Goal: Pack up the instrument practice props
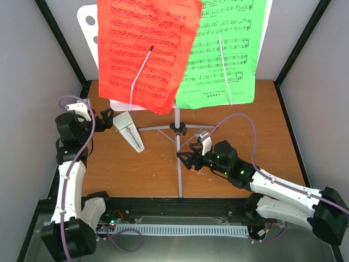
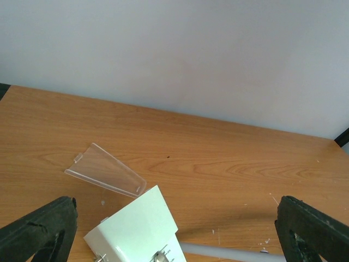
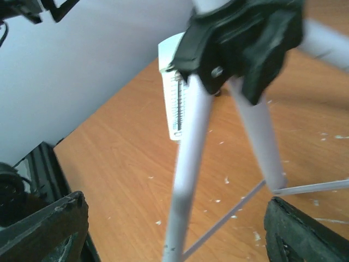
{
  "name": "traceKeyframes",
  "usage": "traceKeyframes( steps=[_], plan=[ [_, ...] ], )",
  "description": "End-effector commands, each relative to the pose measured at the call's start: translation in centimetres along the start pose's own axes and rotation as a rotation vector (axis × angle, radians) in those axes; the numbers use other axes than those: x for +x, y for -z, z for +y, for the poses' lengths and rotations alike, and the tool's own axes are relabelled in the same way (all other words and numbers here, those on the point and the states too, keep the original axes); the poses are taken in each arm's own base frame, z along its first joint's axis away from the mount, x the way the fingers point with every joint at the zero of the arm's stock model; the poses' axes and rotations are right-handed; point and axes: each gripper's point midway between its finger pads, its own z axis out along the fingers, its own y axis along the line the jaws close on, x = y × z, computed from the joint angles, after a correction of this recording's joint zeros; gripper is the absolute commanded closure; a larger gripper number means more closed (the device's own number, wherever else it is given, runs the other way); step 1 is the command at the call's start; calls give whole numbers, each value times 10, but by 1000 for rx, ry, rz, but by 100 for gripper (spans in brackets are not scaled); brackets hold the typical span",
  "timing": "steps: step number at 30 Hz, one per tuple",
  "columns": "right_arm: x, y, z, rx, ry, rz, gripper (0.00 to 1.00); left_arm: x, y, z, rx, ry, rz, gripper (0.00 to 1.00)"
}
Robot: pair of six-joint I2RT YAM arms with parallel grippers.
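Note:
The white music stand point(image 1: 86, 21) rises at the back on a thin silver tripod point(image 1: 179, 158). A red page point(image 1: 143, 49) and a green page point(image 1: 223, 52) rest on it. The white pyramid metronome point(image 1: 130, 131) lies on the table at the left. My left gripper point(image 1: 107, 121) is open beside its wide end; in the left wrist view the metronome point(image 2: 133, 229) lies between the open fingers point(image 2: 38, 229). My right gripper point(image 1: 188, 161) is open around the tripod's near leg point(image 3: 188, 180), under the black hub point(image 3: 240, 38).
A clear plastic cover point(image 2: 106, 170) lies on the wooden table point(image 1: 142, 169) beyond the metronome. Grey walls close in the left, right and back. A black rail point(image 1: 180, 204) runs along the table's near edge.

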Motion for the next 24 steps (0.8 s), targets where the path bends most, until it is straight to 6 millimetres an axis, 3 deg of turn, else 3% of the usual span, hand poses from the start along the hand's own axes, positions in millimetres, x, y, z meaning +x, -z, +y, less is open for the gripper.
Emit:
traceKeyframes(
  steps=[1, 12, 16, 21, 24],
  plan=[
    [12, -12, 12, -13, -18, 9, 17, -21, 2, -1, 18, -41, -42, 0],
    [17, -42, 14, -22, -32, 43, 45, -16, 0, 9, -16, -44, -25, 1],
    [14, -49, 14, -22, -40, 27, 63, -13, 1, 12, -34, -49, -25, 0],
    [11, -45, -6, 79, -124, -23, 96, -10, 0, 19, -62, -52, -17, 1],
    [5, -38, -24, 189, -174, -59, 97, -7, -2, 24, -82, -50, -11, 1]
  ],
)
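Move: The music stand's near leg, where the right fingers will shut on it, lies about 4 cm to the left of the right hand, 1 cm ahead and 4 cm below. The stand's black hub is some 8 cm ahead, 3 cm to the left and slightly higher than this hand; the metronome lies about 22 cm left, 8 cm ahead and 12 cm down. From the left hand, that leg spot is roughly 26 cm right, 13 cm back and 12 cm below. Bring the open right gripper left and down, about 4 cm each way, to the stand's near leg below the black hub: drop early, then ease on to the left while the fingertips tip down slightly. Keep closing throughout until the fingers pinch the leg's tube from both sides. ##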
